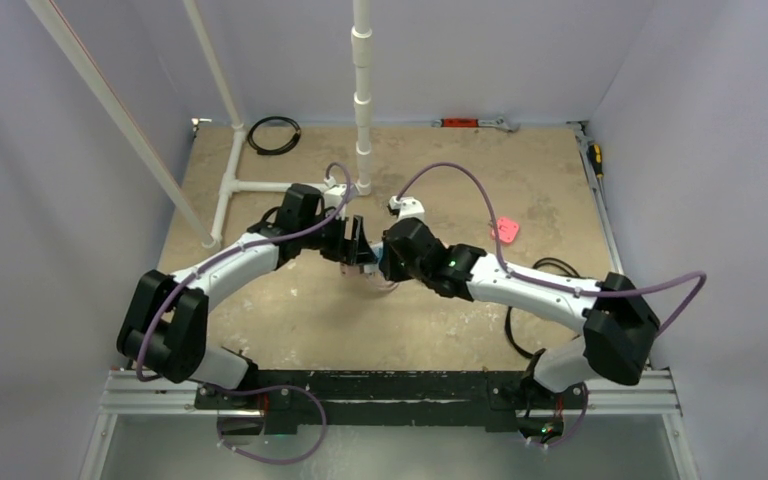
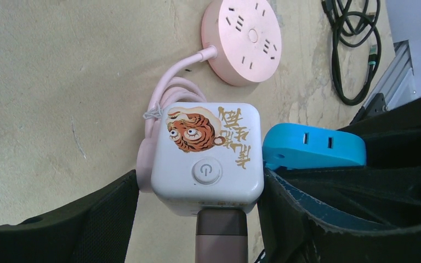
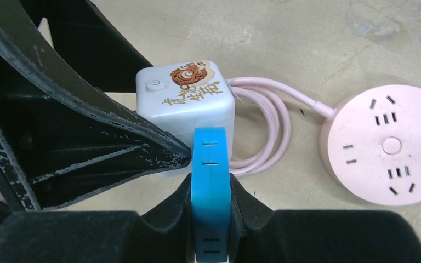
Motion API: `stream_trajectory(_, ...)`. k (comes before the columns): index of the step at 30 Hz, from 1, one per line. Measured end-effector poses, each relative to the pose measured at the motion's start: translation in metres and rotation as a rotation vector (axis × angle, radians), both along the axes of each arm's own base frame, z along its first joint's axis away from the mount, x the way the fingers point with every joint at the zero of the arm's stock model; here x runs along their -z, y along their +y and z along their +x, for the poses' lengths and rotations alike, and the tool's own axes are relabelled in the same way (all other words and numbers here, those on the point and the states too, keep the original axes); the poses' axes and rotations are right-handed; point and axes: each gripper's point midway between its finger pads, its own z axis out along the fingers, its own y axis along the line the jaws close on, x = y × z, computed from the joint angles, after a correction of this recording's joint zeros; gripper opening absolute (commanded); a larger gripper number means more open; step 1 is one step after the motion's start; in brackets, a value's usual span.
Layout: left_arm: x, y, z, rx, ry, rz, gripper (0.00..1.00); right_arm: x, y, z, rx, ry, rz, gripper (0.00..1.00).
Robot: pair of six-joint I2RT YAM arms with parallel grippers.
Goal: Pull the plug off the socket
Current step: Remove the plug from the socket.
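Note:
A white cube socket (image 2: 205, 156) with a tiger picture and a power button is held above the table; it also shows in the right wrist view (image 3: 189, 101). My left gripper (image 2: 200, 181) is shut on it, one finger on each side. A blue plug (image 2: 312, 145) sits against the cube's side. My right gripper (image 3: 211, 186) is shut on this blue plug (image 3: 211, 164). I cannot tell whether its prongs are still in the cube. A brown plug (image 2: 222, 235) sticks out of the cube's near face. In the top view both grippers, left (image 1: 358, 245) and right (image 1: 385, 262), meet at mid-table and hide the cube.
A round pink power strip (image 2: 244, 38) lies just beyond the cube, joined to it by a coiled pink cable (image 3: 271, 126). Black cables lie at the right (image 2: 356, 55) and back left (image 1: 273, 135). A white pipe frame (image 1: 362, 100) stands at the back. A small pink-red object (image 1: 505, 228) lies to the right.

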Motion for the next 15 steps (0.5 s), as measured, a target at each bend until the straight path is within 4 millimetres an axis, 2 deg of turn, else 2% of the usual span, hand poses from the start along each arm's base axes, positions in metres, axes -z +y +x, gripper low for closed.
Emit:
stream_trajectory(6,-0.017,-0.003,0.003,0.011,-0.055,-0.03,0.0,-0.017,-0.01,0.002,-0.105,0.015,0.155,0.0)
stream_trajectory(11,-0.009,0.01,0.005,-0.009,-0.058,0.026,0.0,-0.035,-0.028,0.018,-0.09,-0.039,0.178,0.0)
stream_trajectory(15,-0.006,0.013,0.004,-0.007,-0.058,0.043,0.0,-0.036,-0.029,0.019,-0.094,-0.044,0.178,0.0)
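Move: The right hand still grips the blue plug, seated in the white socket; the socket's middle lies about 4 cm to this hand's left, 2 cm ahead and 2 cm lower. The pink outlet disc is on the table some 9 cm to its right, about 1 cm farther out and 10 cm down. The left hand keeps the white socket between its fingers, with the blue plug about 4 cm to its right and 2 cm nearer the base, 1 cm above. Right hand pulls the blue plug about 5 cm up, right and forward, away from the socket the left grips. ##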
